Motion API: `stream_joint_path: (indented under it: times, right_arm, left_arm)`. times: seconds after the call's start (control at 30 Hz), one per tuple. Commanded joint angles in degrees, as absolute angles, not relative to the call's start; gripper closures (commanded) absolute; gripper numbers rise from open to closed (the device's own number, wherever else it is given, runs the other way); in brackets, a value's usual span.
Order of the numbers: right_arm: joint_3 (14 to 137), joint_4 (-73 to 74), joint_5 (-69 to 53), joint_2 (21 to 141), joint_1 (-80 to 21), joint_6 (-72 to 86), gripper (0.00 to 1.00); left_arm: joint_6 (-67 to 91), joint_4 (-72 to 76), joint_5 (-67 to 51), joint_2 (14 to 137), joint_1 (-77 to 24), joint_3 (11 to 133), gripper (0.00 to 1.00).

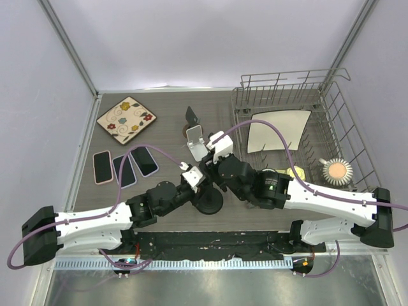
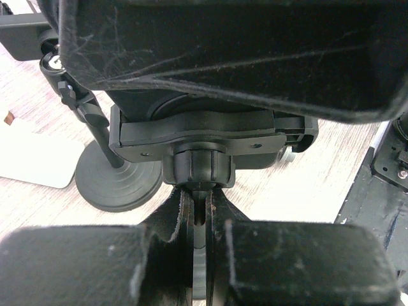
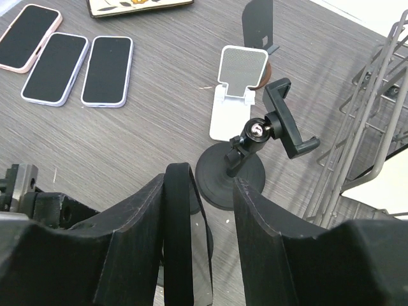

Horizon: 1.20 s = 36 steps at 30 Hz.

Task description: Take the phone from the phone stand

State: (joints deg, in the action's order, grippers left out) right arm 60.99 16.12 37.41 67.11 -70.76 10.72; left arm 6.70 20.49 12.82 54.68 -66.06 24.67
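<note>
The phone (image 3: 178,223), in a black case, stands edge-on between my right gripper's (image 3: 204,191) jaws. It rests against the left finger (image 3: 137,217), with a gap to the right finger (image 3: 268,223), so the gripper is open around it. In the left wrist view the phone's dark back (image 2: 242,51) sits in the clamp of the black phone stand (image 2: 197,137). My left gripper (image 2: 201,213) is shut on the stand's stem just below the ball joint. In the top view both grippers meet at the table's centre, left (image 1: 196,180) and right (image 1: 213,169), above the stand's round base (image 1: 209,203).
An empty black clamp stand (image 3: 274,127) and a white stand (image 3: 239,95) are just beyond the grippers. Three phones (image 1: 124,167) lie flat at left, a patterned plate (image 1: 126,119) behind them. A wire dish rack (image 1: 331,108) with a white plate and a cup fills the right.
</note>
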Motion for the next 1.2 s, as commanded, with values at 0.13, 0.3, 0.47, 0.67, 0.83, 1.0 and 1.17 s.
stream_joint_path:
  times: [0.13,0.3,0.47,0.67,0.83,1.0,1.17]
  right_arm:
    - [60.56,16.7,41.4,68.11,-70.75,10.02,0.57]
    - [60.38,17.67,39.73,68.55,-70.75,10.19,0.6]
    - [59.85,18.37,39.2,68.29,-70.75,10.72,0.6]
    - [58.89,18.72,39.64,68.03,-70.84,10.46,0.64]
    - [58.36,18.72,39.55,68.12,-70.84,10.55,0.92]
    - [56.95,16.09,38.85,66.98,-70.84,10.2,0.99]
    - [55.64,14.24,37.27,66.09,-70.84,9.76,0.99]
  left_arm:
    - [6.33,16.53,17.05,53.26,-66.53,25.93,1.0]
    - [7.29,16.26,18.98,52.65,-66.53,25.84,1.0]
    - [7.82,16.08,20.39,53.17,-66.53,26.19,1.0]
    - [8.0,16.08,20.22,54.14,-66.53,26.63,1.0]
    - [9.05,16.26,19.25,54.58,-66.53,26.89,0.81]
    - [8.44,16.96,15.04,56.16,-66.53,27.77,0.46]
    - [7.56,19.77,13.97,58.44,-66.53,28.39,0.39]
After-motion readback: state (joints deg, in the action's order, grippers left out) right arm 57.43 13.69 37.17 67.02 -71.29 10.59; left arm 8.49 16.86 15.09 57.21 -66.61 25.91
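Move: The last phone, black, stands upright in the near stand's clamp. Its upper part is already between the right gripper's open fingers, its middle about 5 cm below that hand and 1 cm left. From the right hand, the empty clamp stand is some 6 cm ahead, 1 cm right and 13 cm down; the white stand is about 13 cm ahead, 6 cm left, 17 cm down. The left fingers are shut on the near stand's stem, with the phone's middle roughly 4 cm ahead, 1 cm right and 7 cm above. Keep the left gripper pinching the stem under the clamp's knob while you lower the right gripper about 2 cm along the black phone, narrowing its fingers partway, then shut them on the phone's two faces. As the right grip closes, open the left fingers wide to free the stem and sink that hand some 1.5 cm around it. ##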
